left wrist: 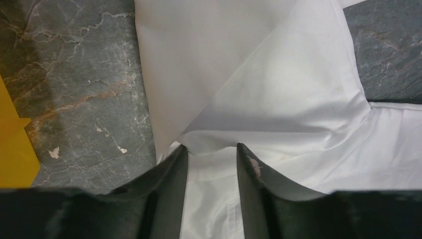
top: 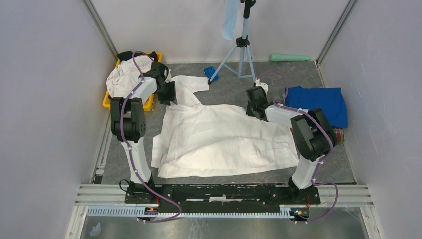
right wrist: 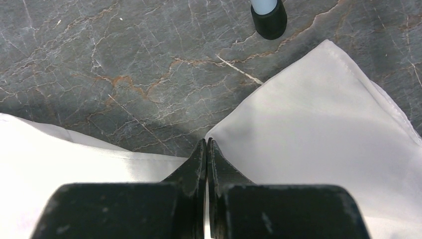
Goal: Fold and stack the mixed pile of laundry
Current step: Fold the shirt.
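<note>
A large white shirt (top: 224, 139) lies spread across the middle of the table. My left gripper (top: 166, 93) is low over its upper left part, by the sleeve. In the left wrist view this gripper (left wrist: 211, 148) is open, and a fold of the white shirt (left wrist: 278, 94) lies between its fingertips. My right gripper (top: 256, 105) is at the shirt's far edge. Seen from the right wrist, it (right wrist: 206, 141) is shut on the edge of the white shirt (right wrist: 323, 129), and a sliver of cloth shows between the jaws. More of the laundry pile (top: 127, 78) fills the yellow bin (top: 107, 101).
A folded royal-blue T-shirt (top: 318, 102) lies at the right, with plaid cloth (top: 340, 135) beside the right arm. A tripod (top: 242, 47) stands at the back, its foot (right wrist: 268, 19) near my right gripper. A small blue object (top: 211, 72) and a green cylinder (top: 289, 57) lie near it.
</note>
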You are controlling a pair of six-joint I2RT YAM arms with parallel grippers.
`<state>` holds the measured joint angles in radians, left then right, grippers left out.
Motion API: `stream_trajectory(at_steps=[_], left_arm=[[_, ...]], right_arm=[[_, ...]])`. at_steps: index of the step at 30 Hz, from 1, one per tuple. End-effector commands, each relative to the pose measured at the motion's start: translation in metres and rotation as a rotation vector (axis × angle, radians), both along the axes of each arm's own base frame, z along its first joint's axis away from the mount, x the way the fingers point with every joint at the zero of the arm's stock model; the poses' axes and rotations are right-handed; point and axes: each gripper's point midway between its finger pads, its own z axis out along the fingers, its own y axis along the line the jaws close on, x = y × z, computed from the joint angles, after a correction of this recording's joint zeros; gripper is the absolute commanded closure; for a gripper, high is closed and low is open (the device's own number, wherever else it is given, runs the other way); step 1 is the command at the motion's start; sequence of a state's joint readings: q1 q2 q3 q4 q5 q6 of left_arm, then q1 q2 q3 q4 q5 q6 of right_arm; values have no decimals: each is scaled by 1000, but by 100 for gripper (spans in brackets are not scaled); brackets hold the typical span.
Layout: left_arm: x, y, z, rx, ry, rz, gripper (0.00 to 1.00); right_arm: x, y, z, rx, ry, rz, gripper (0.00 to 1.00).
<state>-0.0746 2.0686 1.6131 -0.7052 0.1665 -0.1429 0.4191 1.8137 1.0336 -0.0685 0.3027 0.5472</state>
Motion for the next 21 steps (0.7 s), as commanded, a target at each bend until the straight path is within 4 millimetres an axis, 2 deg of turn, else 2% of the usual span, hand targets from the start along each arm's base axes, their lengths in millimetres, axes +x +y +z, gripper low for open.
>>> stream_trajectory(at_steps=[1,5,6,13,21], left_arm=[[10,-9,9,-23,-27,17,60],[9,-12,15,-12,-41,26,93],[9,-12,17,-8,-47,30,97],[2,-16,39,1,-85,53,98],[-21,-16,85,55,-184,83,98]], right_arm=[[4,4,18,18,-51,18,100],[5,4,22,17,-58,19,100],[4,4,22,18,-60,19,100],[6,5,35,25,-83,23,100],[1,5,45,38,-95,27,100]])
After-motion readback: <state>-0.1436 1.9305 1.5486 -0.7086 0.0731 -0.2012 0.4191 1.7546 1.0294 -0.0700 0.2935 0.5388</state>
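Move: My left hand hovers half open just over the white shirt by the root of its far left sleeve; the fold to pinch is about 1 cm right and 1 cm below. The sleeve's end lies some 9 cm right and 8 cm ahead, the yellow bin's middle roughly 16 cm left and 8 cm ahead. My right hand still pinches the shirt's far edge; from it that fold is about 30 cm left and 4 cm ahead, and the tripod foot 4 cm right and 6 cm ahead. I shut my left fingers on the shirt fold while easing about 1 cm to the right, then lift it some 3.5 cm, picking up speed and drawing back a little towards me. My right hand keeps its pinch on the far edge and rises too, almost straight up, a good 2 cm. ##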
